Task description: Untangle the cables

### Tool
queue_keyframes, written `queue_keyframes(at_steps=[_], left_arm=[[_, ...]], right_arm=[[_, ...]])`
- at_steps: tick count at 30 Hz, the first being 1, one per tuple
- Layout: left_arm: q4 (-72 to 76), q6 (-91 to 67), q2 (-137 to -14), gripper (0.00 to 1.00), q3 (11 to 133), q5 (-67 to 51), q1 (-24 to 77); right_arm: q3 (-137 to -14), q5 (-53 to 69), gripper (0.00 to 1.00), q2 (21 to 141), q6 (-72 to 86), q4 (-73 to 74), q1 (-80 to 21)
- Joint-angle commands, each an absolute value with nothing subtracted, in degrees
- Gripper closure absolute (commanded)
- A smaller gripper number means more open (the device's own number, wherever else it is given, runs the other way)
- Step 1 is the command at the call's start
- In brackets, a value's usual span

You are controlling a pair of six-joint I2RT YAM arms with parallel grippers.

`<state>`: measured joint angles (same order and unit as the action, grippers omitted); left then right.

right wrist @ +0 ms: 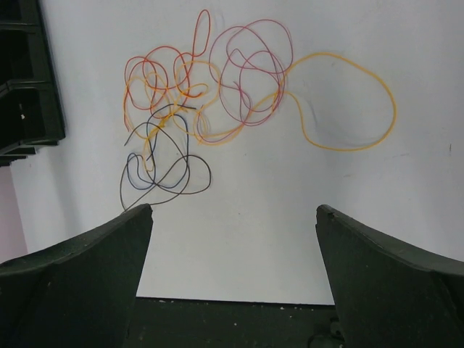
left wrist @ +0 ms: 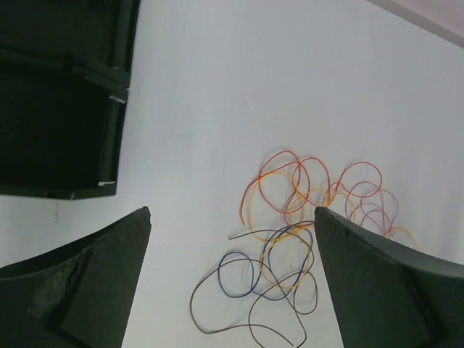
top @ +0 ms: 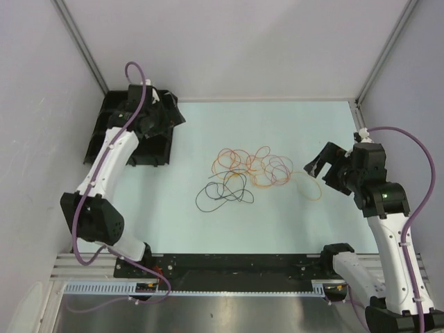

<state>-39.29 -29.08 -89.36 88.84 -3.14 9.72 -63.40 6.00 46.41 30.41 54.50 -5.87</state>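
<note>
The cables (top: 258, 168) lie in one loose tangle mid-table: red, orange and pinkish-purple loops, a black cable (top: 220, 192) at the near left, and a wide yellow loop (top: 310, 189) at the right. My left gripper (top: 165, 115) hangs open over the back left, well apart from the tangle; in its wrist view (left wrist: 232, 212) the black loops (left wrist: 254, 290) lie below, between the jaws. My right gripper (top: 317, 166) stands open just right of the yellow loop. Its wrist view (right wrist: 235, 207) has bare table between the fingers, with the cables (right wrist: 246, 72) farther ahead.
A black tray (top: 97, 139) sits at the back left under the left arm, also in the left wrist view as a tray (left wrist: 58, 109). A dark rail (top: 236, 263) runs along the near table edge. Grey walls enclose three sides.
</note>
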Motion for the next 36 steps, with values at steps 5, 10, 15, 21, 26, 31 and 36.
queue_keyframes(at_steps=[5, 10, 15, 21, 26, 31, 36], left_arm=[[-54.22, -31.9, -76.49, 0.0, 94.22, 12.46, 11.41], [-26.34, -54.38, -62.69, 0.0, 64.84, -18.13, 4.87], [-27.97, -51.23, -63.25, 0.0, 59.91, -15.76, 4.03], [-44.81, -40.43, -70.4, 0.0, 71.11, 0.16, 12.38], [-43.94, -38.32, -72.06, 0.02, 67.85, 8.17, 20.11], [-46.5, -35.16, -79.01, 0.22, 68.91, 10.1, 26.88], [-41.76, -32.52, -79.54, 0.19, 65.48, 10.03, 35.76]], right_arm=[[-65.13, 6.07, 0.0, 47.37, 28.39, 52.82, -8.08], [-64.34, 1.5, 0.0, 46.67, 28.12, 53.26, -10.63], [-64.16, 0.18, 0.0, 46.93, 26.9, 53.08, -12.22], [-63.55, -2.19, 0.0, 47.29, 27.68, 54.32, -12.39], [-61.96, -1.86, 0.0, 49.91, 29.79, 52.91, -11.6], [-61.61, 2.81, 0.0, 56.42, 29.01, 52.47, -11.6], [-61.7, 4.21, 0.0, 61.16, 27.25, 50.54, -10.29]])
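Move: The dark blue and black cables lie about 14 cm back and 15 cm right of the left hand, 23 cm below; the red-orange tangle is 6 cm back and 19 cm right of that hand, the black tray some 19 cm left and 4 cm ahead. From the right hand, the yellow loop is roughly 6 cm ahead, 3 cm right and 24 cm down, the pink cable 10 cm ahead and 5 cm left. Left hand arcs up, about 13 cm back, then down-right towards dark cables, fingers narrowing; right sinks towards yellow loop. ##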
